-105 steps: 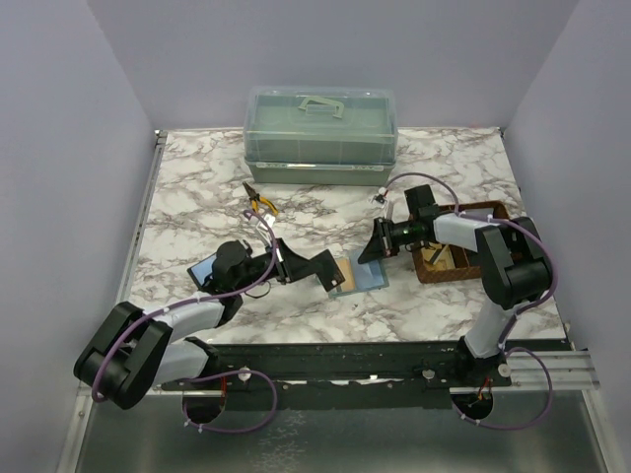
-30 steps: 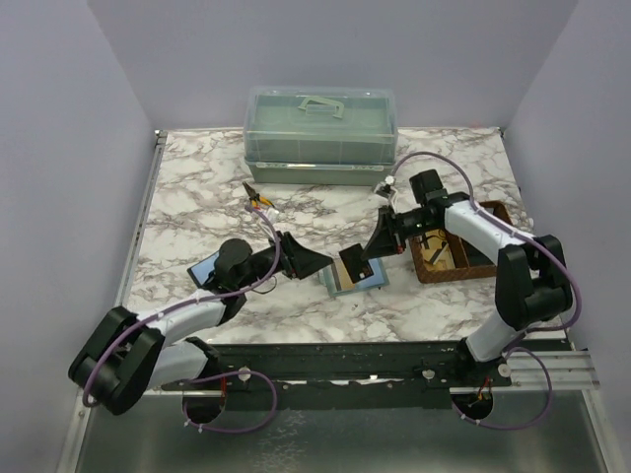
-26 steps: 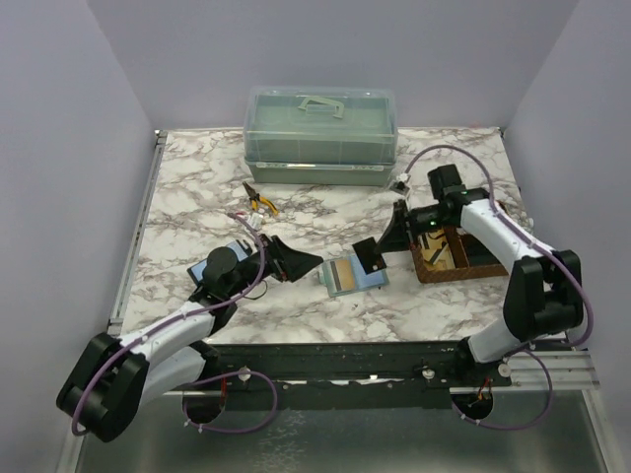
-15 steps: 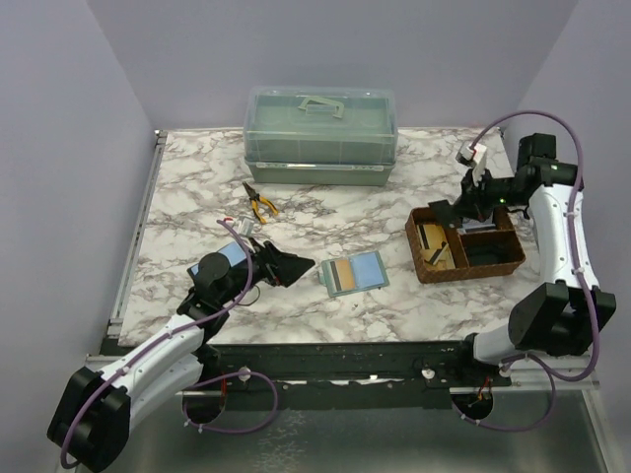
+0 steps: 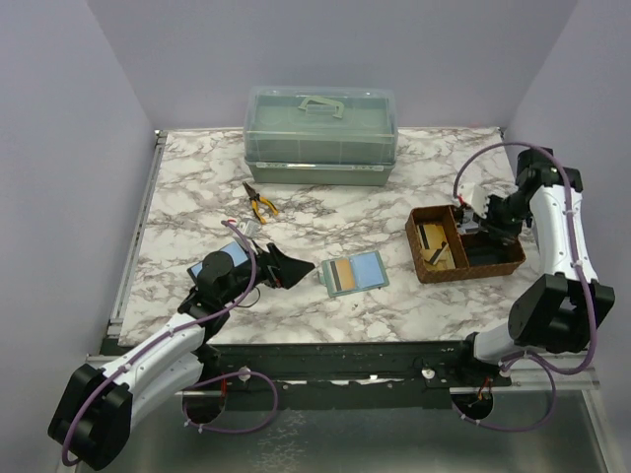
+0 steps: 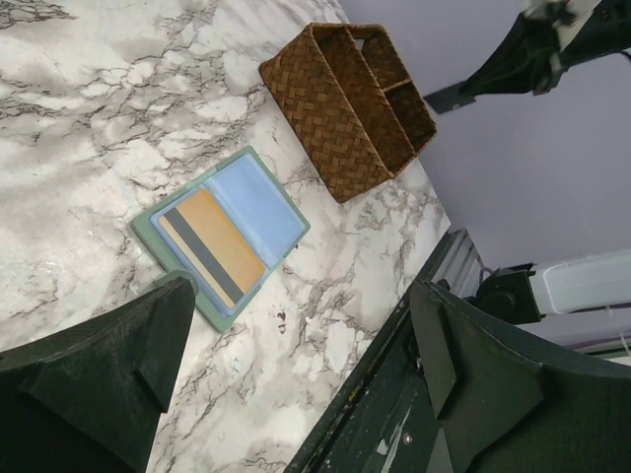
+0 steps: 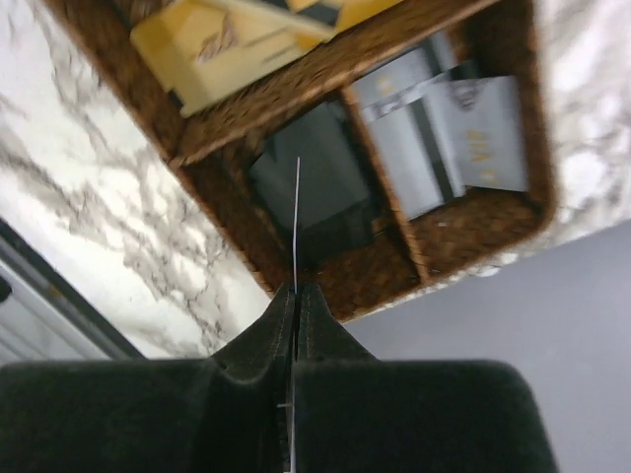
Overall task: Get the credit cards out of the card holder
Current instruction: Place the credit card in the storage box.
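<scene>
The card holder lies open and flat on the marble table, grey-green outside and blue inside. A tan credit card with a dark stripe sits in its left half. My left gripper hovers just left of the holder, open with nothing between its fingers. My right gripper hangs over the brown divided basket, shut on a thin credit card seen edge-on above a compartment with a dark card in it.
The basket's other compartments hold yellow cards and grey cards. A translucent green lidded box stands at the back. Yellow-handled pliers and a black-framed blue panel lie left of centre. The black front rail borders the table.
My right gripper has carried a card from the holder across to above the basket. My left gripper has opened wide and drawn back left, away from the holder.
</scene>
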Robot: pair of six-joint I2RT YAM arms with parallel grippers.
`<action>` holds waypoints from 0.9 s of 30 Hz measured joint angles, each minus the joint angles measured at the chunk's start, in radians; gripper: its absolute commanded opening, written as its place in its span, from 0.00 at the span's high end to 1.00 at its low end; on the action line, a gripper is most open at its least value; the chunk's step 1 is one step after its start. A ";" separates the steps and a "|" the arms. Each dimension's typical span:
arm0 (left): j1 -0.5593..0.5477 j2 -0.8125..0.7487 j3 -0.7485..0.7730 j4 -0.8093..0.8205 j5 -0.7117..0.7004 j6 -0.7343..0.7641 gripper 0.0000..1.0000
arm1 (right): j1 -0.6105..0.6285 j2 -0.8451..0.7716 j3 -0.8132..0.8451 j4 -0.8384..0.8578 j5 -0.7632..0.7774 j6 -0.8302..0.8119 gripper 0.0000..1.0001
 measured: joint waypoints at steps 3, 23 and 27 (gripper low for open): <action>0.000 0.000 0.000 0.000 0.000 0.003 0.01 | 0.000 0.022 -0.101 0.021 0.075 -0.082 1.00; 0.000 0.044 0.000 0.008 0.008 -0.018 0.01 | 0.000 0.129 -0.280 0.362 0.167 -0.138 0.66; 0.000 0.047 0.000 0.014 0.013 -0.031 0.01 | 0.000 0.117 -0.238 0.406 0.164 -0.067 0.62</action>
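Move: The right hand, still gripping the dark credit card, has the storage box's near-right compartment almost straight below: about 15 cm down, 1 cm back and 1 cm left. The far compartment with pale cards lies some 8 cm ahead and 4 cm left of the hand, the gold-card compartment about 15 cm left and 1 cm ahead, both equally low. From the left hand the near-right compartment is roughly 50 cm right, 5 cm ahead and 14 cm down. The right hand plunges some 10 cm into the storage box's near-right compartment, edging back and right about 2 cm each while the wrist turns roughly 10 degrees counter-clockwise and brings the card nearer upright. Near the bottom the fingers open to about a third and let go of the card, then the hand sweeps about 6 cm forward and lifts a couple of centimetres, its counter-clockwise turn undone. ##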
